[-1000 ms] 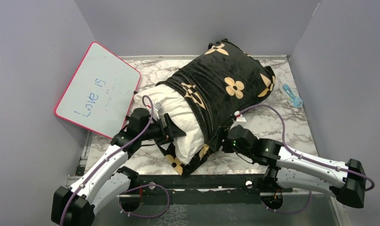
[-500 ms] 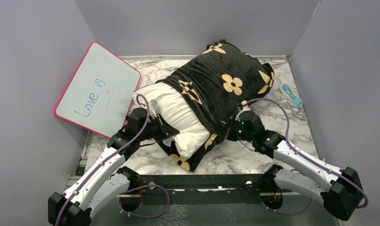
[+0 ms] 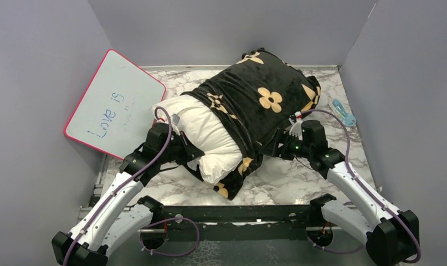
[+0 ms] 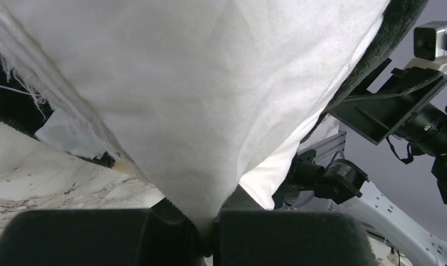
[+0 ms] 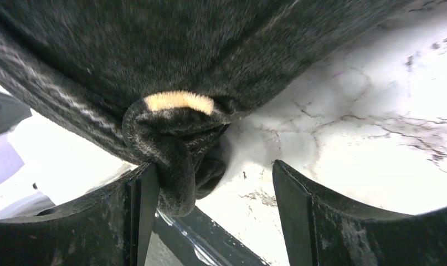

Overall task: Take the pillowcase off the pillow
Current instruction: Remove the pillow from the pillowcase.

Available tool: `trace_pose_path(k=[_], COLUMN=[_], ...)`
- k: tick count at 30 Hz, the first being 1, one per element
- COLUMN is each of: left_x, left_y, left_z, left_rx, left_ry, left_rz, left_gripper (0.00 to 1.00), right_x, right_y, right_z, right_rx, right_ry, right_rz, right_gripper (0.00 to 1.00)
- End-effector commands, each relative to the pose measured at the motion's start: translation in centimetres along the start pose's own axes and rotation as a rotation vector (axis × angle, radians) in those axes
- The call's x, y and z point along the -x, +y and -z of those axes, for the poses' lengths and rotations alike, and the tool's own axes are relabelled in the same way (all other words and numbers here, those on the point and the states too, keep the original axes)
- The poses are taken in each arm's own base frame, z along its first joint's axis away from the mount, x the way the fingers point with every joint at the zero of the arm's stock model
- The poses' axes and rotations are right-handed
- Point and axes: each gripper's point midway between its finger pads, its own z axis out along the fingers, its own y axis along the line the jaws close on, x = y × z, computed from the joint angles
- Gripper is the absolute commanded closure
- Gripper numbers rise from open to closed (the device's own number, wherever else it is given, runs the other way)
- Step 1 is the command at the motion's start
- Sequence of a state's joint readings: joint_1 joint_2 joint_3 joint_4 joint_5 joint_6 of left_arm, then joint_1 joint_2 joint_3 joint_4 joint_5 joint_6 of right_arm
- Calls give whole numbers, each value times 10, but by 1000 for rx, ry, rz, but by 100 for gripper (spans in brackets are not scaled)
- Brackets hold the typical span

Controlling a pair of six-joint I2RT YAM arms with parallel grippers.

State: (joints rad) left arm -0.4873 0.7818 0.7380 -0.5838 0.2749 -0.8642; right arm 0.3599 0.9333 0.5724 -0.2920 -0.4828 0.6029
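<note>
The black pillowcase (image 3: 254, 102) with tan flower motifs covers the far part of the off-white pillow (image 3: 201, 133), whose near-left end sticks out bare. My left gripper (image 3: 193, 155) is shut on that bare end; the left wrist view shows white pillow fabric (image 4: 199, 83) pinched between the closed jaws of the left gripper (image 4: 210, 216). My right gripper (image 3: 272, 148) is open at the case's near-right edge. In the right wrist view a bunched fold of pillowcase (image 5: 176, 149) rests against one finger (image 5: 143, 199) of the right gripper (image 5: 210, 177), and the other finger stands apart from it.
A pink-rimmed whiteboard (image 3: 116, 105) leans at the left wall. A small blue object (image 3: 343, 113) lies at the right on the marble table (image 3: 298, 183). Grey walls enclose three sides. A black rail (image 3: 237, 213) runs along the near edge.
My left gripper closed on the pillow's bare end. My right gripper dragged the pillowcase toward the far right, then opened. More white pillow shows, and both wrists moved farther from the bases.
</note>
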Motion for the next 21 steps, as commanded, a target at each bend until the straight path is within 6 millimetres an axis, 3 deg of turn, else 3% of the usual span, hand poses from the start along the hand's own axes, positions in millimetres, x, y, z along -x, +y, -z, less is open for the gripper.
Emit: trace_pose_path(k=[1,6,9,14,17,18,21], left_x=[7,-3,-3,-5,-3,-1,2], left_y=[-2,2,3,3,1,0,6], left_z=[9,5,8,7,10,12,18], left_rx=[-22,-27,-33,-34,-39,-38,10], left_ry=[-66,-25,-36,-28,-41,-48,-66], left_rz=[-21,-6,-3,0,-5,-8,-22], left_gripper=[100,100,100,100,100,100,100], right_x=[28,33,40,58,74,83,121], right_y=[-14,-7,-1,9,-5,-15,-58], right_z=[5,-21,-36,-53,-53,-50,-23], right_rx=[-124,-29,44,137,66,21,-140], right_ry=[-104,-90,-97,-116,-160,-191,-320], right_rz=[-56,-183,-241,-286,-282,-280,-276], right_gripper=[22,24,30,57,93,99,100])
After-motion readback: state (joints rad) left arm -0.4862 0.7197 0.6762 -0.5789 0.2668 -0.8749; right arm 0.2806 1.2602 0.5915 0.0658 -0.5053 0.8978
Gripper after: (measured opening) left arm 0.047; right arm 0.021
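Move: The side of the black pillowcase to be pinched lies about 7 cm ahead of the open right hand, 1 cm left and 2 cm lower. From the right hand, the case's open rim is some 6 cm left and 1 cm back, 3 cm down; the bare white part of the pillow is about 20 cm left and 5 cm ahead, at about its height. From the left hand, already gripping the pillow's corner, that pinch spot is about 9 cm ahead, 21 cm right and 8 cm lower. The right fingers, wide apart at first, shut from about three-quarters open and pinch a fold in the pillowcase's near side. They get there by going forward about 7 cm along the case, away from its rim, dipping some 2 cm midway as the hand tips down and turns clockwise 10 degrees or so. The left hand keeps its grip on the white pillow's corner, easing down and back about a centimetre. ##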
